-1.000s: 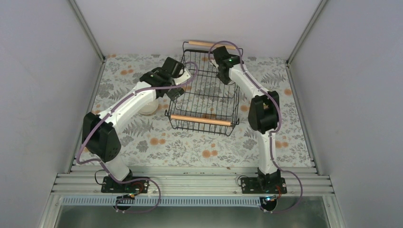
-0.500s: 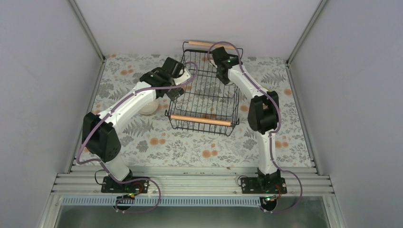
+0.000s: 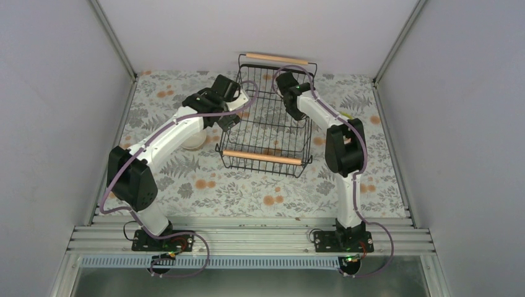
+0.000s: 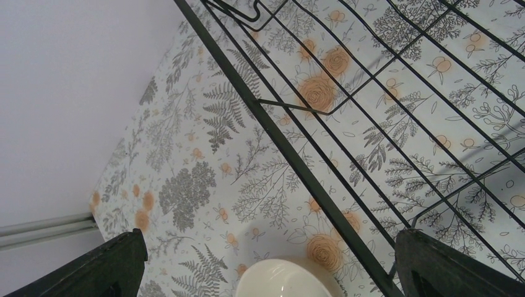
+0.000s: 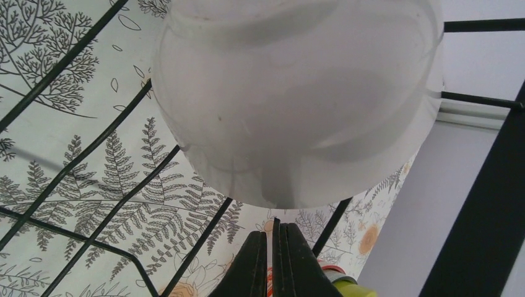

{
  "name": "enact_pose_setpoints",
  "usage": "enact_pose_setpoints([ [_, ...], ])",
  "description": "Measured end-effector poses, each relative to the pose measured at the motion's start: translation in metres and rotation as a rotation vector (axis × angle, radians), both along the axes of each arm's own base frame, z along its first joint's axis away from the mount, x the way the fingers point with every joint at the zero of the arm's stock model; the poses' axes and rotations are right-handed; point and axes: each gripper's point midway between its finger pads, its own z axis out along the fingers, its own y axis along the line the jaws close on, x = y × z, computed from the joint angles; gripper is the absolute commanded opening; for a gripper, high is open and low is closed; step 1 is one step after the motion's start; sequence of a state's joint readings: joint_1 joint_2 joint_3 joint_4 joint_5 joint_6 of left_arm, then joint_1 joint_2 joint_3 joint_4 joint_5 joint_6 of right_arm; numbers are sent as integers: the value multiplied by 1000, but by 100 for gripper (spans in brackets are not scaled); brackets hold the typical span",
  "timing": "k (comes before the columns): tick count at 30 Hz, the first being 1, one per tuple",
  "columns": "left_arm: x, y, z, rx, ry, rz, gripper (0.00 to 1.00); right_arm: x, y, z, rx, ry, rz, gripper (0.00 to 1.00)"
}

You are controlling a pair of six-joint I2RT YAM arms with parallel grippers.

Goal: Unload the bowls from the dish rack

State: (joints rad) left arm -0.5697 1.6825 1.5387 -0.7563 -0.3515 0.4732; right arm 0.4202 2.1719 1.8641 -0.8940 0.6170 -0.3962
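Observation:
The black wire dish rack (image 3: 261, 156) with wooden bar handles stands mid-table. Inside its far right corner is my right gripper (image 3: 288, 93). In the right wrist view the right gripper (image 5: 272, 224) is shut. A translucent white bowl (image 5: 297, 93) fills the view just beyond its tips, with a thin strip of cloth showing between them. My left gripper (image 3: 230, 117) hangs open over the rack's left rim (image 4: 297, 167), one finger (image 4: 105, 269) outside and the other over the wires. A cream bowl (image 4: 288, 279) sits on the cloth below it, also under the left arm (image 3: 193, 141).
A floral cloth (image 3: 247, 185) covers the table, with grey walls close on three sides. A small yellow-green and red object (image 5: 347, 288) lies just behind the right fingers, outside the rack wires (image 5: 489, 185).
The right arm has drawn its wrist a little nearer inside the rack. The left arm and the rack have barely moved.

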Motion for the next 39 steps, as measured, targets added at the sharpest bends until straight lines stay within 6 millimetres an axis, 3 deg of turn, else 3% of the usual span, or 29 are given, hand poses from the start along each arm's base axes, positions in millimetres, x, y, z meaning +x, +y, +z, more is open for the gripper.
enact_pose_setpoints([
  [15,-2,0,-9,7,18,3,100,11,10,6,32,-44,24,4],
  [30,-4,0,-14,17,27,2,100,34,29,12,119,-115,108,4],
  [35,-4,1,-15,19,28,3,100,41,40,16,153,-139,149,6],
  [39,-4,1,-16,19,27,4,100,47,50,24,194,-159,176,14],
])
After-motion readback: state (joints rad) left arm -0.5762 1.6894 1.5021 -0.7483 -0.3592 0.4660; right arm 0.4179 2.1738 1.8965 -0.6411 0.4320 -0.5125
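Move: Inside the dish rack's right side, the last white bowl stands about 5 cm ahead of the right hand's shut fingertips, 1 cm to their left and level with them. The rack's right top rail runs some 3 cm to that hand's right and 5 cm above, abreast of it; the stacked bowls on the table are about 16 cm right, 2 cm back and 6 cm lower. From the left hand, the white bowl lies some 13 cm ahead, 20 cm right and 10 cm below. Nudging the white bowl with its shut fingertips, the right hand goes forward and left in about equal parts, some 7 cm in all, away from the rack's right rail, rising about 2 cm mostly near the end. Its wrist swings the fingers up and counter-clockwise by about 10 degrees each and rolls as much, left side up; the fingers barely begin to part as it finishes. ##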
